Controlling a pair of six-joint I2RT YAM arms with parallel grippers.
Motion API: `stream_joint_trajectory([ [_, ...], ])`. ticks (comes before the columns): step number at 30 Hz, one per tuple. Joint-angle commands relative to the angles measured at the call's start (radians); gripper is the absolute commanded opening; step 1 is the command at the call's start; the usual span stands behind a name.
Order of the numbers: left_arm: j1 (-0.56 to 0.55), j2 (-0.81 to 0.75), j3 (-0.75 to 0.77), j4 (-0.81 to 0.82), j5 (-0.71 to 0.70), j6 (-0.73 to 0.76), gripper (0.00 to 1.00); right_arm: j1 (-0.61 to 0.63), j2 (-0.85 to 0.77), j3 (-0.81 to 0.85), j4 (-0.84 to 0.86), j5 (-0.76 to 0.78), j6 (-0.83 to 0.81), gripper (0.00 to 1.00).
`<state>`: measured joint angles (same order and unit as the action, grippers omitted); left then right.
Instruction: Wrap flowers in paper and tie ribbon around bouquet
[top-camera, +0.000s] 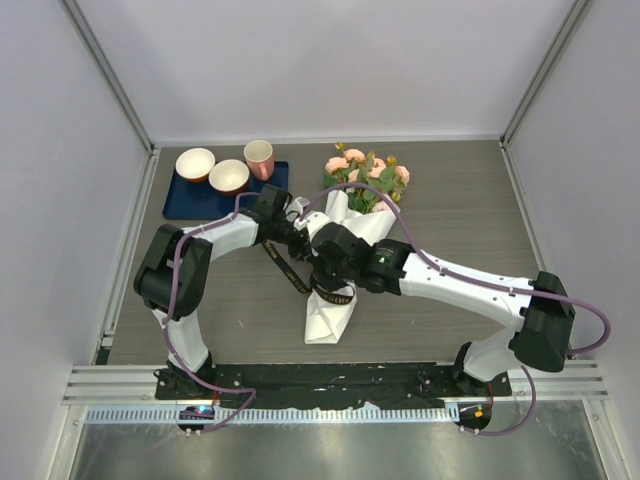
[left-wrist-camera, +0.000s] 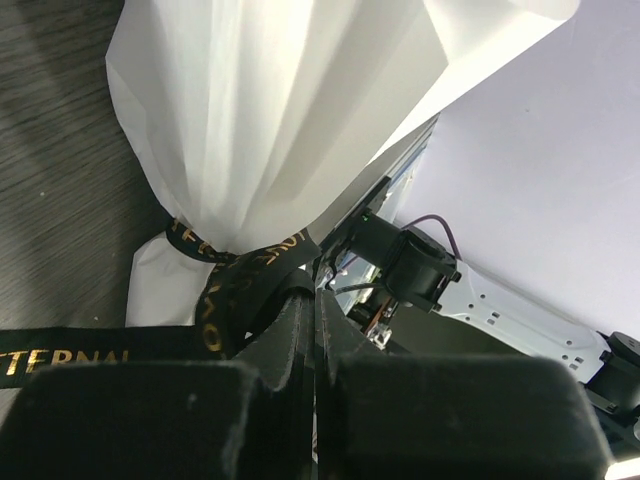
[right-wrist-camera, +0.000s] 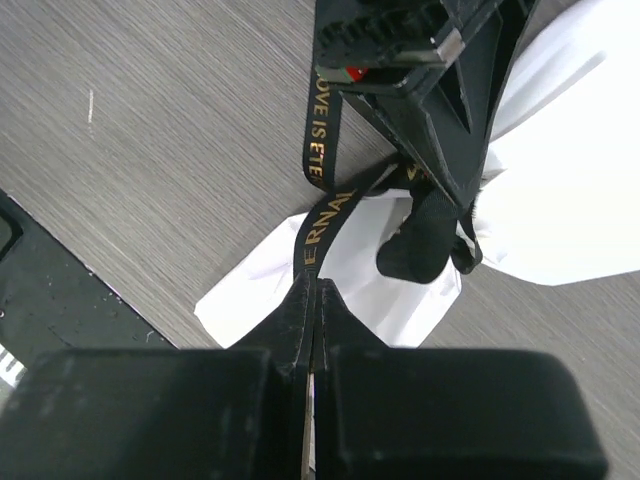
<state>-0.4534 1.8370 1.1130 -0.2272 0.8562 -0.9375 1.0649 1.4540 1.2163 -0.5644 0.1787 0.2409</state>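
The bouquet lies in the middle of the table, the pink flowers (top-camera: 365, 170) at its far end and the white paper (top-camera: 328, 318) cone pointing toward me. The black gold-lettered ribbon (top-camera: 333, 295) circles the cone's narrow waist, and one tail (top-camera: 287, 270) trails off to the left. My left gripper (top-camera: 300, 236) is shut on the ribbon (left-wrist-camera: 236, 270) right beside the waist, over the paper (left-wrist-camera: 270, 110). My right gripper (right-wrist-camera: 318, 283) is shut on the ribbon (right-wrist-camera: 322, 225), which runs straight into its jaws over the paper (right-wrist-camera: 270, 285). A ribbon loop (right-wrist-camera: 415, 250) hangs below the left gripper's fingers (right-wrist-camera: 445, 150).
A dark blue mat (top-camera: 187, 203) at the back left carries two bowls (top-camera: 195, 163) (top-camera: 228, 176) and a pink cup (top-camera: 259, 158). Pale walls close in the table on three sides. A black rail (top-camera: 330, 378) runs along the near edge.
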Motion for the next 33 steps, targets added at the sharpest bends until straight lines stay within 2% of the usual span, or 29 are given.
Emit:
stream_joint_trajectory([
  [1,0.004,-0.013,0.036,0.043,0.026,-0.011,0.00,-0.025,0.020,-0.009,-0.026,0.072,0.067,0.00],
  [6,0.004,-0.015,0.027,0.048,0.027,-0.017,0.00,-0.039,0.037,-0.046,-0.038,0.094,0.061,0.00],
  [9,0.004,-0.012,0.022,0.048,0.030,-0.017,0.00,-0.037,-0.013,-0.084,-0.010,0.058,0.058,0.00],
  [13,0.004,-0.002,0.033,0.052,0.026,-0.021,0.00,-0.034,-0.203,-0.175,0.116,-0.232,0.069,0.00],
  [14,0.004,-0.002,0.034,0.051,0.023,-0.023,0.00,-0.034,-0.237,-0.202,0.133,-0.258,0.115,0.00],
  [16,0.004,-0.002,0.038,0.049,0.018,-0.024,0.00,-0.039,-0.294,-0.210,0.080,-0.131,0.184,0.00],
  [17,0.004,-0.004,0.039,0.048,0.014,-0.024,0.00,-0.039,-0.323,-0.189,-0.052,-0.011,0.246,0.00],
  [18,0.004,-0.007,0.038,0.046,0.009,-0.023,0.00,-0.039,-0.331,-0.179,-0.125,0.184,0.365,0.00],
  [19,0.004,-0.007,0.038,0.043,0.004,-0.024,0.00,-0.039,-0.333,-0.175,-0.199,0.287,0.447,0.00],
  [20,0.004,-0.012,0.036,0.043,-0.006,-0.023,0.00,-0.042,-0.322,-0.169,-0.342,0.364,0.525,0.00],
  [21,0.004,-0.015,0.034,0.039,-0.008,-0.020,0.00,-0.043,-0.320,-0.176,-0.391,0.480,0.670,0.00],
  [23,0.004,-0.019,0.031,0.031,-0.017,-0.015,0.00,-0.065,-0.322,-0.220,-0.461,0.537,0.792,0.00],
  [29,0.007,-0.042,0.034,0.005,-0.048,-0.009,0.00,-0.175,-0.331,-0.335,-0.546,0.554,1.121,0.00],
  [33,0.015,-0.047,0.028,0.000,-0.063,-0.011,0.00,-0.285,-0.394,-0.405,-0.502,0.603,1.186,0.00],
])
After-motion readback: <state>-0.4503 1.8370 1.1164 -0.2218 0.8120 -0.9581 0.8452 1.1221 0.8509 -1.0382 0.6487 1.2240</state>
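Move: The right gripper already holds a ribbon end, bound for the bare table to the right of the wrap: about 22 cm to its right, level fore and aft, with the wood some 14 cm below. From it, the wrap's waist lies about 5 cm ahead and 9 cm down, and the paper foot some 7 cm back and 13 cm down. From the left gripper, that bare spot is about 20 cm right and 8 cm back, the waist just right and 5 cm below. Draw the right gripper out to the right, away from the wrap's waist, keeping the ribbon end pinched: first dip about 4 cm, then come back and up a little, then sweep right and downward, ending some 22 cm right and 6 cm lower, turning the wrist about 70 degrees clockwise. Hold the left gripper nearly still, shut on its piece of ribbon above the waist. ##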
